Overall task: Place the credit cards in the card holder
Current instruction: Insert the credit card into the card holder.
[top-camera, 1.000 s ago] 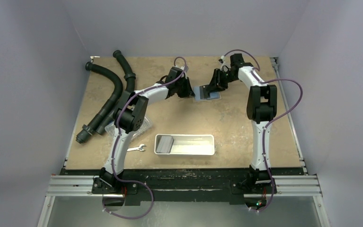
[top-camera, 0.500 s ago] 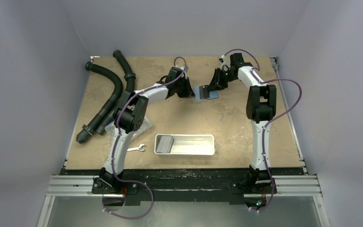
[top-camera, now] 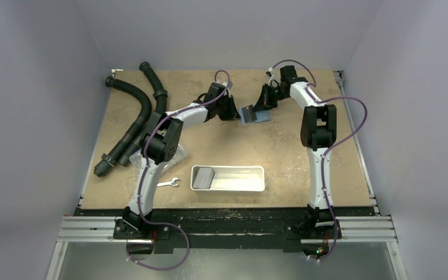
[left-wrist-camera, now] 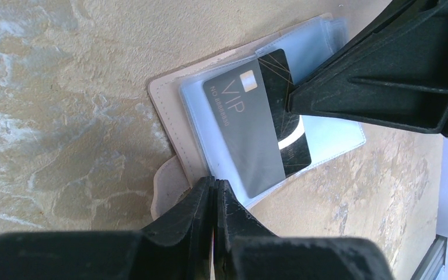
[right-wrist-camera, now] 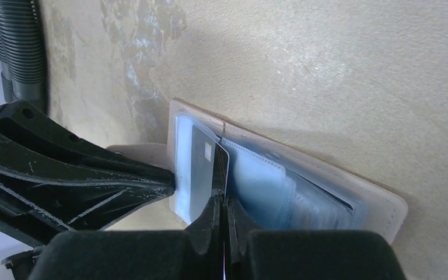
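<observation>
The card holder (top-camera: 258, 115) lies open at the far middle of the table, with a beige rim (left-wrist-camera: 166, 108) and light blue panels (right-wrist-camera: 256, 181). A dark grey credit card (left-wrist-camera: 248, 131) marked VIP lies part way in the left panel's clear sleeve. My right gripper (right-wrist-camera: 222, 203) is shut on that card's edge (right-wrist-camera: 221, 166). My left gripper (left-wrist-camera: 214, 185) is shut at the holder's left edge, on the sleeve. In the top view the left gripper (top-camera: 233, 111) and right gripper (top-camera: 261, 104) face each other over the holder. More grey cards (top-camera: 202, 177) lie in the white tray.
The long white tray (top-camera: 239, 178) stands near the front middle. A silver wrench (top-camera: 169, 183) lies to its left. Black corrugated hoses (top-camera: 137, 114) run along the far left. A clear plastic box (top-camera: 179, 155) sits under the left arm.
My right gripper has shifted a little to the left and farther back with the card over the holder. The left gripper has stayed put.
</observation>
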Available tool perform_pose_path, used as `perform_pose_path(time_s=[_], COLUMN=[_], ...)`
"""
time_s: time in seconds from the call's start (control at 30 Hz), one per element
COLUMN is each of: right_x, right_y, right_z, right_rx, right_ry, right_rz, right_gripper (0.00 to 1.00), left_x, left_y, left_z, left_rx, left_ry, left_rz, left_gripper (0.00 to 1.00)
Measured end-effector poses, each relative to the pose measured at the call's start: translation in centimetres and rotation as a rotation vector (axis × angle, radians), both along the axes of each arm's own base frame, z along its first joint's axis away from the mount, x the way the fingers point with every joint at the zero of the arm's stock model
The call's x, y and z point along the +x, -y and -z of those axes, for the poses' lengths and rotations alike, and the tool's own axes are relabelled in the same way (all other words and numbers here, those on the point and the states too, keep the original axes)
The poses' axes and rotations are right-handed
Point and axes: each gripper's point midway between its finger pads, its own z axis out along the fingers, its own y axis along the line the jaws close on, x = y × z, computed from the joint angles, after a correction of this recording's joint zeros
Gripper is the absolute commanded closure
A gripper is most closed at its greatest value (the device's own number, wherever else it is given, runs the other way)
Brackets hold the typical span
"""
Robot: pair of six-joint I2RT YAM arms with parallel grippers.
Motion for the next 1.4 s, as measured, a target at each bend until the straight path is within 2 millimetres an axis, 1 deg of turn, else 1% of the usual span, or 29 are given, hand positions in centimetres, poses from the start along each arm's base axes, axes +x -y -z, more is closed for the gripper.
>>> perform_pose_path(time_s=[0.23, 0.4, 0.57, 0.77, 0.93, 0.97, 1.17, 1.3, 1.4], right_x=[-0.2, -0.4, -0.6, -0.8, -0.9, -0.9, -1.1, -1.0, -0.6], right_y=[-0.9, -1.6, -1.9, -2.2, -2.5, -2.5, -1.6, -0.3, 0.6], right_z=[0.6, 1.1, 0.9, 0.8, 0.4, 0.3, -0.7, -2.1, -2.7], right_rx=[0.048, 0.058, 0.066, 0.091, 0.133, 0.137, 0.064, -0.027, -0.072], right_ry=[-0.017, -0.021, -0.020, -0.034, -0.033, -0.033, -0.025, 0.018, 0.053], right_rz=[-0.036, -0.039, -0.019, 0.010, 0.026, 0.032, 0.070, 0.098, 0.114], right_gripper=[0.95, 0.86, 0.85, 0.76, 0.66, 0.63, 0.51, 0.51, 0.52], left_x=[0.0, 0.0, 0.0, 0.1, 0.1, 0.1, 0.0, 0.0, 0.0], left_y=[-0.1, -0.1, 0.0, 0.0, 0.0, 0.0, 0.0, 0.0, 0.0], left_z=[0.0, 0.0, 0.0, 0.1, 0.0, 0.0, 0.0, 0.0, 0.0], left_rx=[0.003, 0.003, 0.002, 0.000, -0.005, -0.005, -0.004, -0.006, -0.007], left_ry=[0.001, 0.001, 0.002, 0.002, -0.003, -0.003, -0.004, -0.004, -0.006], left_rz=[-0.003, -0.003, -0.003, -0.003, -0.007, -0.007, -0.006, -0.004, -0.003], left_gripper=[1.00, 1.00, 1.00, 1.00, 1.00, 1.00, 0.97, 0.96, 0.97])
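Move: The credit card lies partly in the card holder's left-hand pocket, its middle about 3 cm left of the right hand, 1 cm back and 1 cm below. The middle of that left pocket is some 4 cm to the left, 1 cm back and 1 cm below; the holder's blue right page is about 3 cm to the right and 2 cm back. From the left hand, the card's middle lies roughly 5 cm right, 2 cm ahead and 1 cm below. Leftward and slightly down, the right hand pushes the card's exposed edge with shut fingertips towards the pocket's left side, drifting back a little and travelling about 2.5 cm left in all. Its fingers begin to part on the way; then it lifts nearly 4 cm and swings back right about 3 cm, clear of the card, opening to about half. The left hand stays put, its closed tips still on the holder's left edge. ##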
